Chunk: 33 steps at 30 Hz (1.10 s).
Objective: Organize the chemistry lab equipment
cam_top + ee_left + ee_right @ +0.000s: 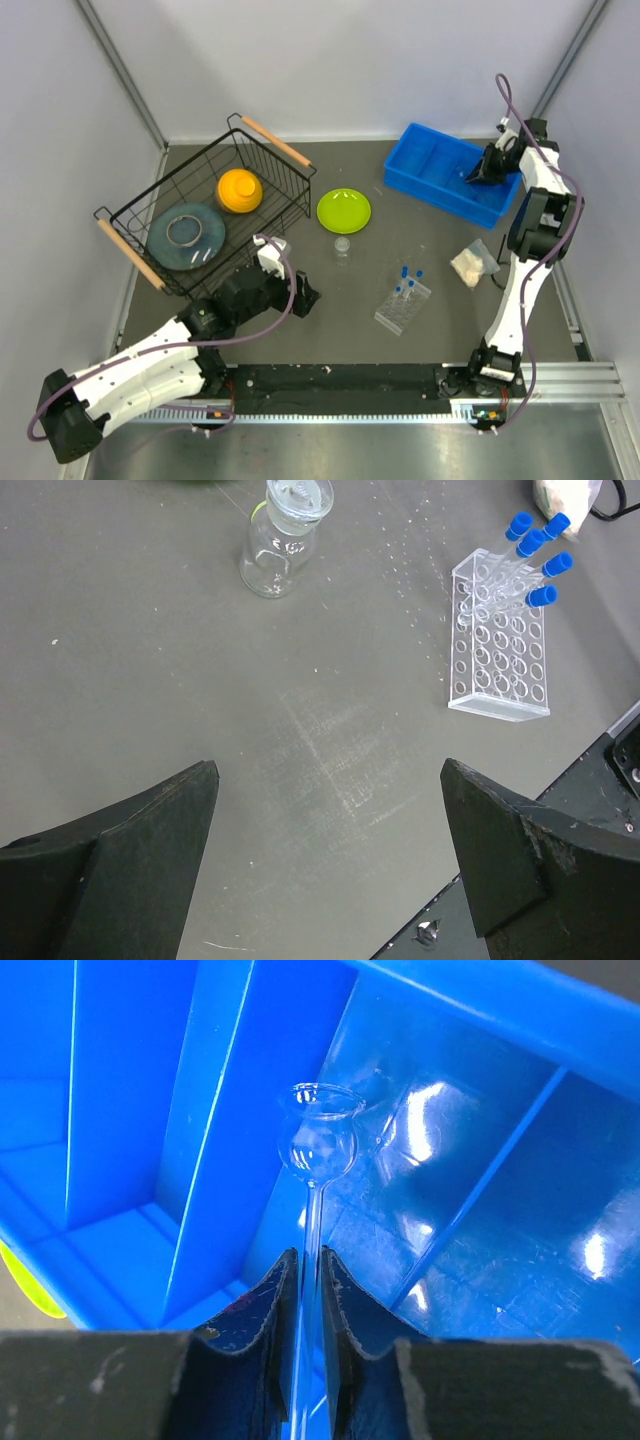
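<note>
My right gripper (pixel 310 1253) is shut on the thin stem of a clear glass funnel tube (pixel 320 1145), whose bulb lies low inside the blue bin (pixel 230 1110). From above, the right gripper (pixel 480 170) hangs inside the blue bin (pixel 440 185) at the back right. The clear grid rack (pixel 403 305) lies mid-table with blue-capped tubes (pixel 410 278) in its far end. In the left wrist view the rack (pixel 497 650), the tubes (pixel 535 550) and the clear glass bottle lie ahead. My left gripper (pixel 328 767) is open over bare mat. A white-filled packet (pixel 472 263) lies right of the rack.
A black wire basket (pixel 283 205) at the back left holds an orange dome (pixel 240 190) and a grey-blue dish (pixel 187 235). A lime-green plate (pixel 343 210) sits beside it, with the glass bottle (pixel 342 247) just in front. My left gripper (pixel 305 298) is near the basket's front corner.
</note>
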Each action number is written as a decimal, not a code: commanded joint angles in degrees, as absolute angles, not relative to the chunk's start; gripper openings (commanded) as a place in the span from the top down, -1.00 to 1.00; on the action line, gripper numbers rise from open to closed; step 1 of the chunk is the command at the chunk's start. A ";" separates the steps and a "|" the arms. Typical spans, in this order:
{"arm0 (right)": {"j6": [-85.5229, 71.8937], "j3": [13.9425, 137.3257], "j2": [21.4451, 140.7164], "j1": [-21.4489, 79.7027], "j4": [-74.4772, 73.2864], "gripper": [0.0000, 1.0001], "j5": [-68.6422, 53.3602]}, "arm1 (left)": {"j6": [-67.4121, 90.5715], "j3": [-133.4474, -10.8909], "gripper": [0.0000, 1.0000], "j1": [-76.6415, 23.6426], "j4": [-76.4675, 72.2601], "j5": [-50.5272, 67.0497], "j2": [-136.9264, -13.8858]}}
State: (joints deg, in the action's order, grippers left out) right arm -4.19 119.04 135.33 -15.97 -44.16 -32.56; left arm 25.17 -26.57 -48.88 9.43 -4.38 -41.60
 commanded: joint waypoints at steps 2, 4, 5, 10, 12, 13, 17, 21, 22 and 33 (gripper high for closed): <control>-4.04 122.87 136.05 -16.52 -43.51 0.67 -31.46 | 25.14 -29.18 -0.97 -48.87 8.09 -4.75 -42.01; -4.04 122.87 136.40 -16.52 -43.51 0.65 -31.64 | 25.14 -29.35 -0.97 -48.87 8.09 -4.75 -42.10; -4.04 122.87 136.41 -16.52 -43.59 0.63 -31.73 | 25.14 -29.44 -0.97 -48.95 8.09 -4.75 -42.19; -3.43 122.17 133.96 -16.52 -43.68 0.51 -33.13 | 25.14 -29.88 -0.97 -48.87 8.35 -4.57 -42.01; -2.64 121.56 131.85 -16.52 -43.51 0.47 -33.31 | 25.05 -30.06 -0.97 -48.87 8.44 -4.57 -41.75; -2.03 120.86 130.70 -16.61 -43.51 0.46 -33.40 | 25.14 -30.15 -0.97 -48.87 8.52 -4.74 -41.31; 1.39 117.69 122.02 -16.61 -43.07 0.45 -33.22 | 25.49 -30.50 -0.98 -48.87 8.70 -5.80 -40.26; 5.78 112.42 112.52 -16.52 -42.37 0.44 -35.23 | 26.10 -31.46 -0.98 -48.87 9.23 -7.03 -39.99; 6.76 109.89 110.59 -16.52 -42.45 0.43 -35.85 | 26.54 -31.73 -0.98 -48.87 9.75 -7.21 -40.34; 19.68 77.74 76.40 -16.52 -38.95 0.14 -53.94 | 30.06 -37.26 -0.98 -48.60 11.86 -4.92 -46.66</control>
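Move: The right hand already holds a glass funnel by its stem inside the blue bin. The compartment it is meant for is directly under the fingers, roughly 3 cm down and 2 cm left. The powder bag lies some 22 cm back and 1 cm left, about 6 cm lower. For the open left hand, the stoppered glass bottle is about 11 cm ahead, 7 cm right and 9 cm down, with the green plate 10 cm beyond it. The test tube rack is roughly 23 cm right and 3 cm back. The right fingers let go of the funnel's stem, opening only a little at first while the hand stays nearly still in the bin. The hand then speeds up out of it, about 22 cm up, some 15 cm back and a bit left, tilting the fingers up over 30 degrees and opening further. Late on, the empty left hand, still wide open, rises about 3.5 cm. ##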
